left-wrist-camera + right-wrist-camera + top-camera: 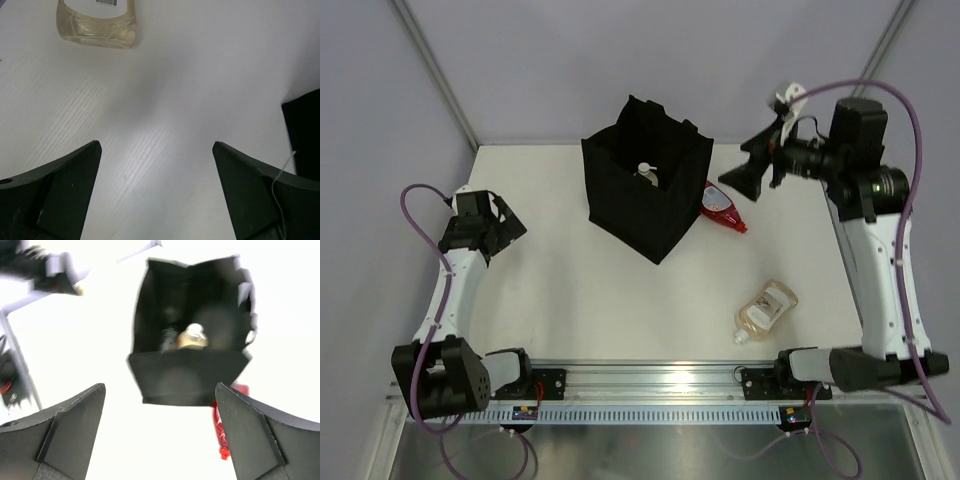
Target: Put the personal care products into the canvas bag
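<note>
The black canvas bag (pixel 645 195) stands upright at the middle back of the table with its mouth wide. A white-capped amber bottle (pixel 644 172) rests inside it, and the right wrist view shows that bottle (pixel 192 337) deep in the bag (pixel 187 375). A red squeeze bottle (pixel 722 208) lies against the bag's right side. An amber-liquid bottle (pixel 767 310) lies flat toward the front right. My right gripper (pixel 748 165) hovers high, right of the bag, open and empty. My left gripper (pixel 502 222) sits low at the far left, open and empty.
In the left wrist view, the base of a pale bottle (pixel 97 25) lies far ahead and a bag edge (pixel 305 130) shows at the right. A metal rail (pixel 650 378) runs along the near table edge. Grey walls enclose the back and sides.
</note>
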Available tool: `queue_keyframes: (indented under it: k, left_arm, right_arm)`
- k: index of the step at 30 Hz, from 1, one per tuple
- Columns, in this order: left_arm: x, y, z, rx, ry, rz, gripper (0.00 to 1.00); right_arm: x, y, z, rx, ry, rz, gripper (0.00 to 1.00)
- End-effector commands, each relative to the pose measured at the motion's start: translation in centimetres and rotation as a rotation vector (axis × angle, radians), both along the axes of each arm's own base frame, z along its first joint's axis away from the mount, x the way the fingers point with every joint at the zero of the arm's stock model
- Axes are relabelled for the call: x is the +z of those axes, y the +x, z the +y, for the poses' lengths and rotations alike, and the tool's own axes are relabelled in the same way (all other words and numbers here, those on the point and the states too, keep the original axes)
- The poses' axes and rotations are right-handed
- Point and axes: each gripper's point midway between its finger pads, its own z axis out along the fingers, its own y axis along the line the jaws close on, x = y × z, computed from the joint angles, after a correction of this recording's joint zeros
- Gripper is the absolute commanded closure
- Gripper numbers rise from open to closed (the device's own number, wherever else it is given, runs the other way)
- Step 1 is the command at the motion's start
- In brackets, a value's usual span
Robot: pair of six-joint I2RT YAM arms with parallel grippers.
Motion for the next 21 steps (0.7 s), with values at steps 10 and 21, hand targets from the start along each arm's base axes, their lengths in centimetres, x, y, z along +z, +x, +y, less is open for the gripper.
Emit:
queue_keyframes:
  k: [10, 21]
  left_arm:
    - [1.7, 6.2, 7.7, 0.072, 0.155, 0.018, 0.01]
    - [-1.4, 8.9, 13.3, 0.1, 0.272, 0.099, 0.01]
  right_arm:
    - [-18.7, -11.0, -0.7, 0.21, -0.075, 0.12, 0.0]
    - [-20.7, -9.2, -1.7, 0.195, -0.024, 0.245, 0.01]
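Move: The clear bottle lying near the table's left edge is some 15 cm ahead of the open left gripper, about 16 cm to its left and 13 below. From the empty, open right gripper, the amber bottle lies about 12 cm back, 13 to the right and 42 below; the red bottle is 17 ahead, 3 right and 41 below, and the bag's middle some 17 ahead, 21 left and 28 below. Bring the open left gripper left and forward towards the clear bottle, about 11 cm left and 7 forward, sinking a little and tipping the wrist some 15 degrees. Meanwhile drop the right gripper about 22 cm and back 10, away from the bag and towards the amber bottle, quick at first and then nearly still, fingers wide open. ##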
